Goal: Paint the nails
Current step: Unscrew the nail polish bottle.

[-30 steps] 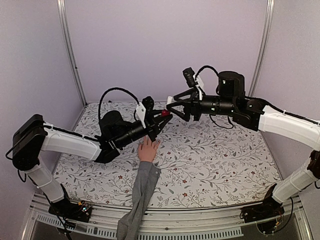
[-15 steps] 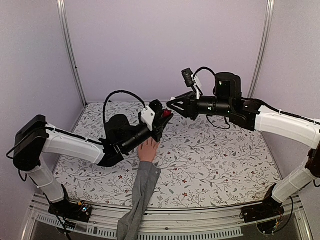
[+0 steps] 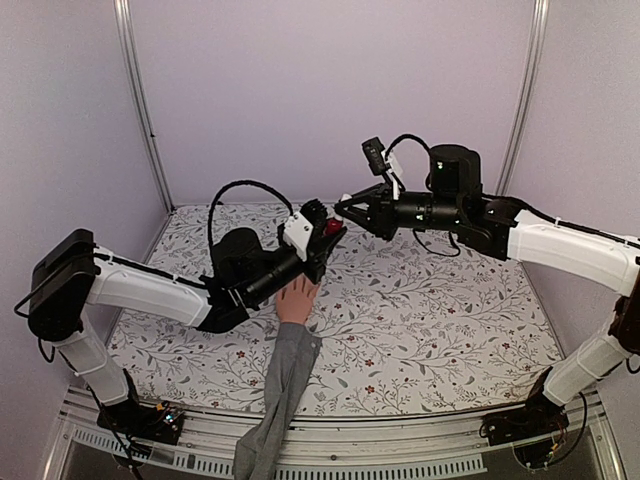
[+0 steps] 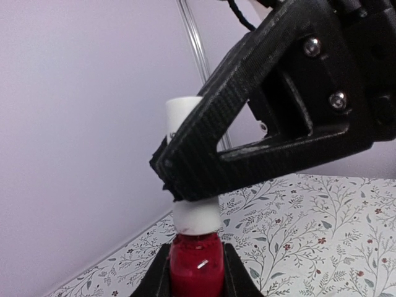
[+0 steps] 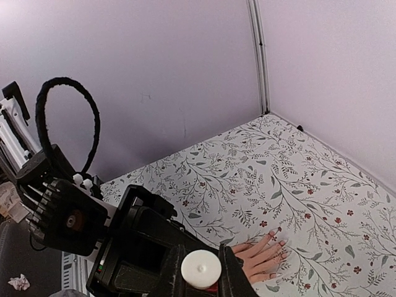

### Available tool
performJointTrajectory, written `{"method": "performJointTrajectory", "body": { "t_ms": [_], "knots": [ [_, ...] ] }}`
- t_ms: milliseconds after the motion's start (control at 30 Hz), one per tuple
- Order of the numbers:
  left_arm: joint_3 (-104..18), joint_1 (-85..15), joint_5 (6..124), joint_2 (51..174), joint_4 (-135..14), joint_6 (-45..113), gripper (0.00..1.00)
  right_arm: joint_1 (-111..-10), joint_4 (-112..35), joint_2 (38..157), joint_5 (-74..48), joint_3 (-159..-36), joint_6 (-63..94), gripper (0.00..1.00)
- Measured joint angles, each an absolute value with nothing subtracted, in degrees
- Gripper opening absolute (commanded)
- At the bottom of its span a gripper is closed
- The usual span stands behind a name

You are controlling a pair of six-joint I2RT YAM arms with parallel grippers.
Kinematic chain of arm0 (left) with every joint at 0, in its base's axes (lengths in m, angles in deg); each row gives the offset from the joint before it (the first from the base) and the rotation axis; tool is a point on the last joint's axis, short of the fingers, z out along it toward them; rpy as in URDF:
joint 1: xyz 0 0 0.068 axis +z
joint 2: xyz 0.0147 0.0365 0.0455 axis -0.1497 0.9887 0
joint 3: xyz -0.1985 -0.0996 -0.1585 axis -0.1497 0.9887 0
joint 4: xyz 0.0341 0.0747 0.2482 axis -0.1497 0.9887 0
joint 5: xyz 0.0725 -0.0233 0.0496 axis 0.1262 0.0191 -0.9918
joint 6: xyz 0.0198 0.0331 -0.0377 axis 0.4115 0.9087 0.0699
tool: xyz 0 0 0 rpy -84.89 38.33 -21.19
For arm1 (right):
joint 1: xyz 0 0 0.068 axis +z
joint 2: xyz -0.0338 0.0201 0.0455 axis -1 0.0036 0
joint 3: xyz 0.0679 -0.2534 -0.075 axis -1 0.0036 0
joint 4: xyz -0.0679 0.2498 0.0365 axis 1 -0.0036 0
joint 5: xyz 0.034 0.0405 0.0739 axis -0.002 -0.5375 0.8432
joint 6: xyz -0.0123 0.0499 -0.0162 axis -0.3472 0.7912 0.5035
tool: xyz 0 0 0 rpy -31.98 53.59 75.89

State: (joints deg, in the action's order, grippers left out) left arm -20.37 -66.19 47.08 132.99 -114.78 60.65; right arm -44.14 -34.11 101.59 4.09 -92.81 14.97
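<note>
My left gripper [image 3: 326, 236] is shut on a small red polish bottle [image 3: 332, 227], held upright above the table; its fingers press both sides of the red glass [image 4: 195, 267]. The bottle's white cap [image 4: 194, 215] is clamped between the fingers of my right gripper [image 3: 341, 210], which reaches in from the right. The right wrist view looks down on the round top of the cap [image 5: 201, 269] between its own fingers. Below lies the peach mannequin hand [image 3: 297, 300] with a grey sleeve [image 3: 284, 380], palm down and fingers spread. Its nails [image 5: 282, 242] look pale pink.
The floral-patterned table [image 3: 430, 320] is enclosed by lilac walls with metal corner posts [image 3: 140, 100]. The left arm's black cable [image 5: 62, 117] loops above its wrist. The mannequin's sleeve hangs over the table's near edge.
My right gripper has closed from open onto the bottle's white cap. The left arm moved the bottle slightly down and sideways, and is still moving.
</note>
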Motion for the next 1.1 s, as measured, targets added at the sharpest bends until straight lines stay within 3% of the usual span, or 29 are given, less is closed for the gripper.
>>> {"method": "performJointTrajectory", "body": {
  "t_ms": [700, 1100],
  "knots": [
    [-21.74, -58.04, 91.30, 133.10, -115.42, 45.07, 0.00, -43.99, -38.11, 95.92, 14.78, -90.12, -0.46, 0.00],
    [-24.17, -57.60, 103.78, 134.60, -116.55, 41.27, 0.00, -43.99, -39.79, 94.61, 22.62, -89.95, -5.29, 0.00]
  ]
}}
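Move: The upright nail polish bottle is already held between the hands: its red body is in the left fingers, with the white cap some 4 cm straight above them. The cap is in the right fingers, with the red body about 4 cm straight below. The model hand lies on the table roughly 3 cm ahead and 8 cm left of the left hand, about 25 cm below; from the right hand it is the same way, about 29 cm down. The bottle is carried back towards the arms' bases, some 8 cm, drifting slightly right, with both grips kept closed. Meanwhile the left hand turns the red body clockwise by about 50 degrees while the right hand, tipping its wrist somewhat, twists the white cap counter-clockwise about 20. ##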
